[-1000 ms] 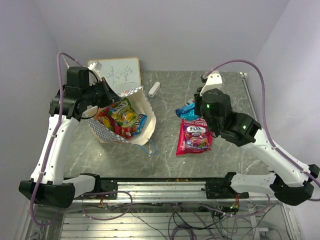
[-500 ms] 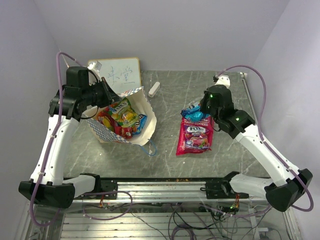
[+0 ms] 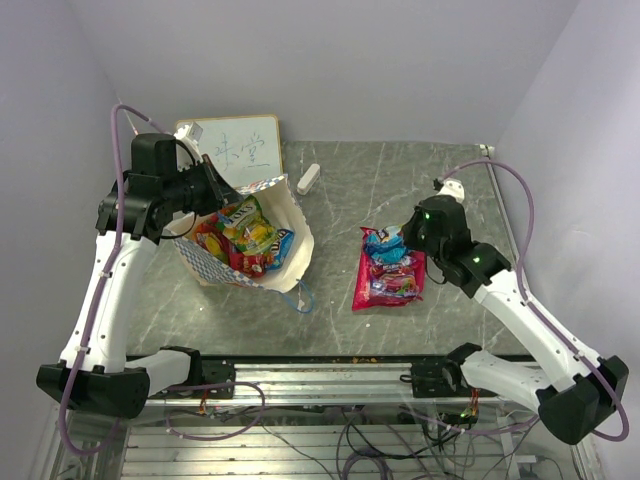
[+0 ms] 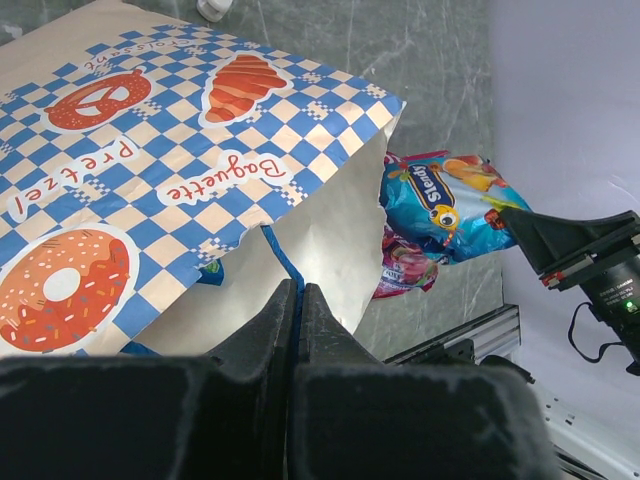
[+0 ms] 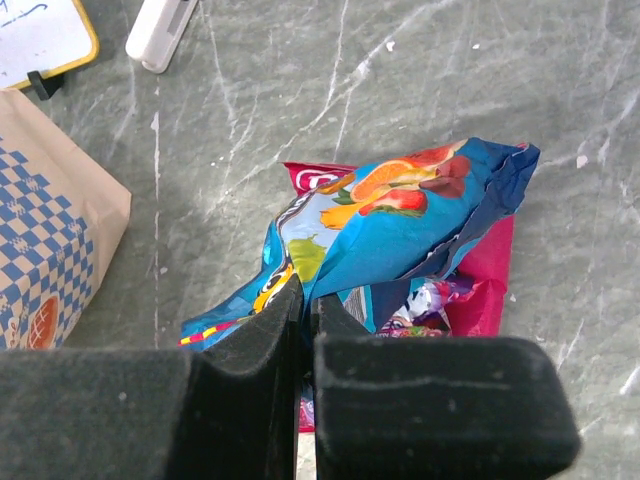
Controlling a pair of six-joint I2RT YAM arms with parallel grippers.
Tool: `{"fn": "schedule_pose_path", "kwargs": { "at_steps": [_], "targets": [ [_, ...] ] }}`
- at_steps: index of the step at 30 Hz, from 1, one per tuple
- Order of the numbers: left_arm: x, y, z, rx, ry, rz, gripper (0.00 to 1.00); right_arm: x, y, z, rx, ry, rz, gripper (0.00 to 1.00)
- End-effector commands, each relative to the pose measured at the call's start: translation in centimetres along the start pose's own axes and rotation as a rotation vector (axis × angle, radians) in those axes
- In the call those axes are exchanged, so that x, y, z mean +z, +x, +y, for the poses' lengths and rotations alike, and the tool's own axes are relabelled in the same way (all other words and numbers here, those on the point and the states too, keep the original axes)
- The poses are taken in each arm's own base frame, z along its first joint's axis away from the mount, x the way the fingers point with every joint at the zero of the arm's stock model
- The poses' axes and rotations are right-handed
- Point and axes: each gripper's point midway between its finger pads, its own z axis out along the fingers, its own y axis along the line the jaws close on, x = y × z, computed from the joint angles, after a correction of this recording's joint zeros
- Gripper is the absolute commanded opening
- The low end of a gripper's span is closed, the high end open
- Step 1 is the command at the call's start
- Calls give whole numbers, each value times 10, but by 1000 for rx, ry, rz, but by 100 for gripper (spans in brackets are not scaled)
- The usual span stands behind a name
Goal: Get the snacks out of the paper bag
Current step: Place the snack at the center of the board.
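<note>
The paper bag (image 3: 290, 228) lies tilted open at the table's left, with several snacks (image 3: 243, 236) showing in its mouth. My left gripper (image 3: 213, 188) is shut on the bag's thin blue cord handle (image 4: 283, 262) and holds the mouth up; the checked side (image 4: 150, 180) fills the left wrist view. My right gripper (image 3: 407, 244) is shut on the edge of a blue snack packet (image 3: 383, 243), which hangs above the large pink-red packet (image 3: 388, 282) on the table. In the right wrist view the jaws (image 5: 308, 300) pinch the blue packet (image 5: 400, 220) over the pink-red one (image 5: 485, 285).
A white framed writing board (image 3: 245, 145) leans at the back left behind the bag. A small white oblong block (image 3: 308, 178) lies near it. The bag's other blue cord (image 3: 301, 297) trails on the table. Walls close in on the left, back and right.
My right arm has swung toward the near side and lowered the blue packet toward the pink-red packet. The left arm and the bag have not moved.
</note>
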Motion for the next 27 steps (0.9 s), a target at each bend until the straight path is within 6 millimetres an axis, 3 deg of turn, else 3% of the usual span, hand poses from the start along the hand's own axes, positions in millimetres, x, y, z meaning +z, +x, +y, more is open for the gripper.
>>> {"fn": "schedule_pose_path", "kwargs": {
  "at_steps": [1,6,15,18,22,25,27],
  "targets": [
    [-4,-1,-9,17,39,-11,7,-10,-16,5,81,-38,-62,0],
    [-1,-3,-8,23,35,-6,7,-17,18,-13,90,29,59,0],
    [5,-2,-9,4,52,3,7,-24,99,-42,171,164,328,0],
    [6,-3,-10,3,57,6,7,-27,110,-50,183,199,351,0],
    [7,-3,-10,-2,55,2,7,-30,122,-58,169,229,392,8],
    [7,-1,-9,-6,56,6,7,-34,129,-65,163,265,421,21],
    [6,0,-8,-7,52,6,7,-37,121,-63,160,258,403,31]
  ]
}}
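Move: The blue snack bag is pinched in my right fingers. The pink bag it is going onto has its middle about 6 cm back, 2 cm to the left and 12 cm below them; the small purple snack on that bag is some 8 cm back and 2 cm left. The paper bag stands level with my right hand, roughly 37 cm to its left. From my left hand the pink bag lies about 33 cm right, 9 cm back and well below. I lower my right hand about 9 cm while drawing it back some 8 cm, easing off slowly and then quicker, with the fingers tipping down a further 25 degrees or so, to lay the blue snack out over the pink bag. Near the bottom I start parting the fingers, just a little way, around the snack's near corner. ##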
